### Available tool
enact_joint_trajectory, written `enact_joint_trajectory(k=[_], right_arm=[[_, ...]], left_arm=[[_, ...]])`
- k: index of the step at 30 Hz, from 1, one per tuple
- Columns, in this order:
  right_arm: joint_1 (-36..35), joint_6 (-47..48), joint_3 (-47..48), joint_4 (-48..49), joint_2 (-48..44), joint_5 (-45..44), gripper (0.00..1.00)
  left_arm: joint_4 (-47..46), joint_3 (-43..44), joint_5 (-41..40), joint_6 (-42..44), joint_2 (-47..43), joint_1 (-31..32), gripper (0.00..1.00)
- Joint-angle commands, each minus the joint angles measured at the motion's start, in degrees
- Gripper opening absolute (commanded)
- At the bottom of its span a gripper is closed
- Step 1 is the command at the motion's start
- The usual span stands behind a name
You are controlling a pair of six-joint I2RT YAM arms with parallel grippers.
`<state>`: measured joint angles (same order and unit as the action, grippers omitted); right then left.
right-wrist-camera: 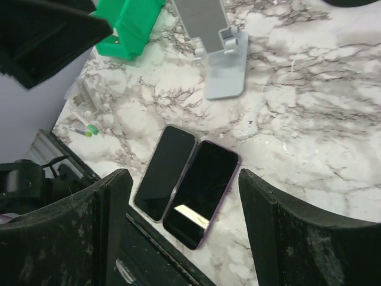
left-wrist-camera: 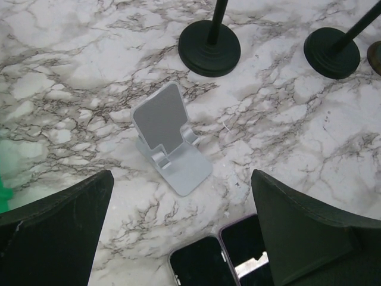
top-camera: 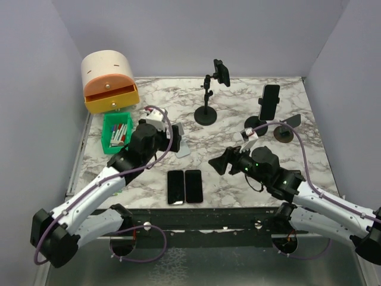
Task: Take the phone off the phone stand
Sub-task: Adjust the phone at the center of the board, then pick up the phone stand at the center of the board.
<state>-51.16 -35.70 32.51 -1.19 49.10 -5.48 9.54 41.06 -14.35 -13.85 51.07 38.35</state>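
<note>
Two dark phones lie flat side by side near the table's front edge. In the right wrist view they are the left phone and the purple-edged phone. The grey folding phone stand is empty; it also shows as the grey stand. My left gripper hangs open just in front of it, holding nothing. My right gripper is open to the right of the two flat phones, apart from them. At the back, an empty clamp sits on a black pole stand, and another phone sits on a second black stand.
A green bin of pens stands left of the left gripper. A cream and orange drawer box is at the back left. Loose pens lie near the left edge. The right gripper is right of the flat phones.
</note>
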Motion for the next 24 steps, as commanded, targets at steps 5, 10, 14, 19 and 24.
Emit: enact_joint_trajectory(k=[5, 10, 14, 19, 24], right_arm=[[-0.1, 10.8, -2.9, -6.0, -7.5, -3.1, 0.77], [-0.1, 14.1, -3.3, -6.0, -11.2, 0.5, 0.77], [-0.1, 14.8, -4.3, -4.0, -13.4, 3.0, 0.77], [-0.1, 14.2, -7.0, 3.5, -16.2, 7.5, 0.77], [-0.1, 14.1, -6.4, 4.8, -16.8, 8.7, 0.78]], left_arm=[[-14.7, -2.1, 29.5, -15.7, 12.4, -19.5, 0.99], [-26.9, -5.8, 38.1, -18.5, 16.5, -23.5, 0.94], [-31.9, -5.4, 43.6, -18.1, 20.9, -26.0, 0.87], [-35.7, -3.3, 47.6, -17.4, 27.6, -26.4, 0.75], [-37.1, -2.4, 47.8, -15.7, 31.2, -26.4, 0.71]])
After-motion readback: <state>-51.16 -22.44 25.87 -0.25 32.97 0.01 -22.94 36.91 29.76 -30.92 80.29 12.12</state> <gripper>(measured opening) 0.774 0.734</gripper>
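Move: The empty grey phone stand lies about 6 cm ahead of the left hand, 2 cm to its right and roughly 13 cm below. The tall black stand is some 15 cm beyond the grey one and 11 cm farther right. The two phones lie side by side about 13 cm back from the hand, one straight behind it, the other 8 cm to its right. From the right hand the grey stand is about 12 cm ahead, 14 cm left and lower. Towards the grey stand's upright plate the left hand reaches about 8 cm forward and nearly as far down, bowing slightly left and then back right. Its wrist rolls left side down by some 25 degrees and tips downward while the wide-open fingers close by about a quarter. The empty right hand shifts right, then eases back and up, tipping up. ##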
